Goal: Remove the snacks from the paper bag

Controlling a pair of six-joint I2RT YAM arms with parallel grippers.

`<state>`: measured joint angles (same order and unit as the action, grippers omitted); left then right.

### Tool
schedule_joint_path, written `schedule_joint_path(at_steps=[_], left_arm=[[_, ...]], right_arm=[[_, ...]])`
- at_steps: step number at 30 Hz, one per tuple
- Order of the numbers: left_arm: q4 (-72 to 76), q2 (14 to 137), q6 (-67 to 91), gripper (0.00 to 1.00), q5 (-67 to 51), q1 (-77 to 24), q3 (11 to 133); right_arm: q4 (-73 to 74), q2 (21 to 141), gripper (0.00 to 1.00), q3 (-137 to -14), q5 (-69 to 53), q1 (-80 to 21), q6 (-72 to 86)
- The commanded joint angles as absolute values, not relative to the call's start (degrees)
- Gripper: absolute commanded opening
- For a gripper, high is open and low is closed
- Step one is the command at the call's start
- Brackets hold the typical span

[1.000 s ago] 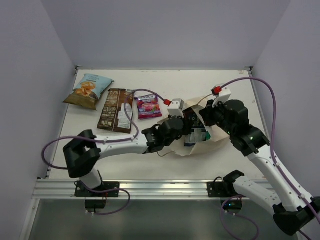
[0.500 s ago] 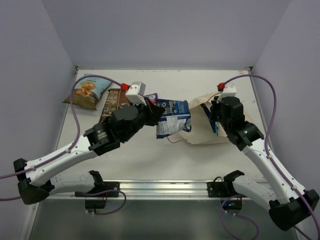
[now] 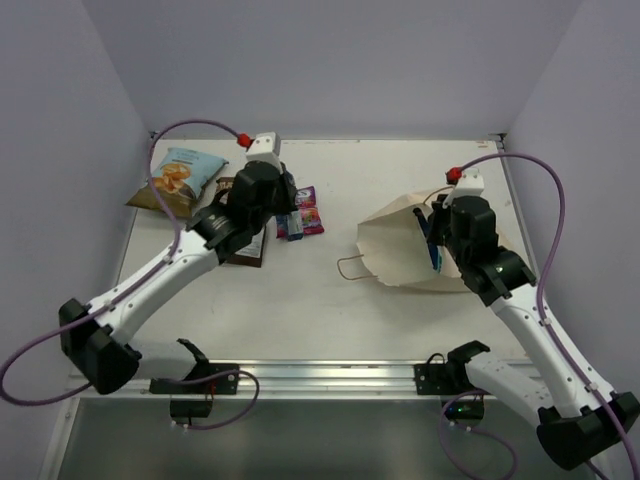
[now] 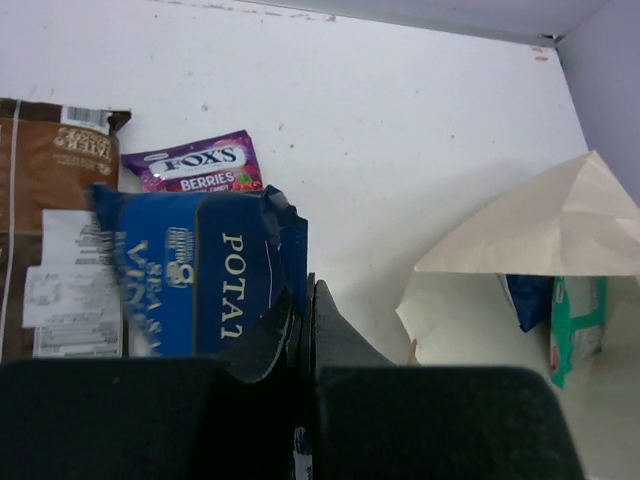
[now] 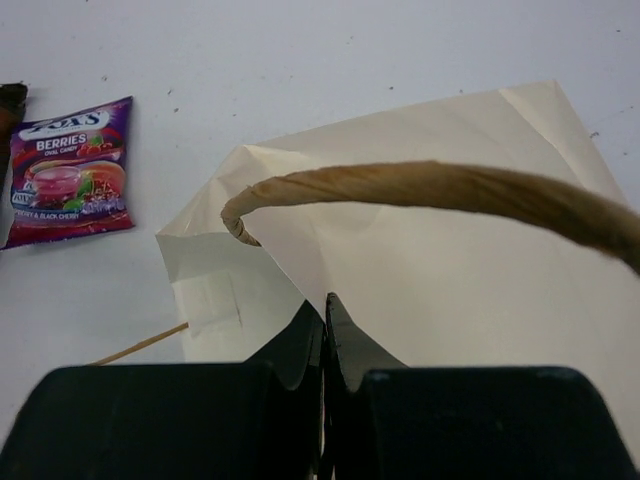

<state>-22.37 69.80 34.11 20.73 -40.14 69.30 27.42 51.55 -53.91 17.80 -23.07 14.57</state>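
Observation:
My left gripper [image 4: 308, 290] is shut on a corner of a blue-and-white packet [image 4: 200, 270] and holds it well above the table, over the magenta packet [image 4: 195, 165] and beside the long brown packet [image 4: 45, 220]. In the top view this gripper [image 3: 284, 212] is at the back left. The light blue chip bag [image 3: 180, 180] lies further left. My right gripper [image 5: 325, 305] is shut on the rim of the paper bag [image 5: 450, 280], under its cord handle [image 5: 430, 190]. The bag's mouth faces left, and another blue packet [image 4: 525, 300] and a teal-green packet [image 4: 575, 320] show inside.
The second cord handle [image 3: 352, 270] trails onto the table to the left of the paper bag [image 3: 395, 250]. White walls close in the table on the left, back and right. Purple cables loop above both arms.
My left gripper has pulled the blue-and-white packet out of the bag and carried it left to the packets there. The right gripper kept its hold on the bag's rim.

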Motion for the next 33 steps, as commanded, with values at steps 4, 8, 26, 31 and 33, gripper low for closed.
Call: schedule_joint_path(at_steps=[4, 8, 26, 31, 33], left_arm=[[-7.04, 88.74, 29.18, 0.0, 13.45, -36.75, 85.56], [5.38, 97.81, 31.02, 0.0, 15.56, -35.25, 89.3], [13.39, 117.25, 42.1, 0.83, 6.76, -29.44, 74.89], [10.28, 110.4, 38.94, 0.93, 4.51, -29.35, 70.93], [10.28, 105.75, 38.67, 0.94, 3.08, -29.88, 68.56]], right_arm=[[27.69, 49.49, 0.0, -53.26, 11.88, -22.76, 15.38], [26.98, 47.2, 0.0, -52.65, 7.49, -22.68, 14.76], [28.65, 44.56, 0.0, -52.73, 1.85, -22.76, 12.83], [28.91, 45.26, 0.0, -52.82, 2.11, -22.76, 12.48], [29.44, 45.35, 0.0, -53.35, 2.46, -22.76, 12.31]])
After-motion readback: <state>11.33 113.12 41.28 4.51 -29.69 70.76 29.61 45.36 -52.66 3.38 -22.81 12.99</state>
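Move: The left hand holds the blue chips packet; the bare patch where it will lie is about 17 cm ahead, 9 cm to the right and 28 cm below. At table height, the Fox's candy lies 11 cm ahead and 1 cm right of the hand, and the brown snack pack 9 cm ahead, 14 cm left. The right hand grips the paper bag's rim; that patch lies some 19 cm ahead of it, 20 cm left and 24 cm below. Forward and to the right the left hand sweeps past over the candy with the blue chips packet, about 20 cm out, then drops steeply to just above the table, tipping slightly down as its fingers open wide and let go. It then backs off a few centimetres, rising. The right hand, still pinching the paper bag's rim, draws it some 3 cm back and 3 cm left, turning about 15 degrees counter-clockwise. ##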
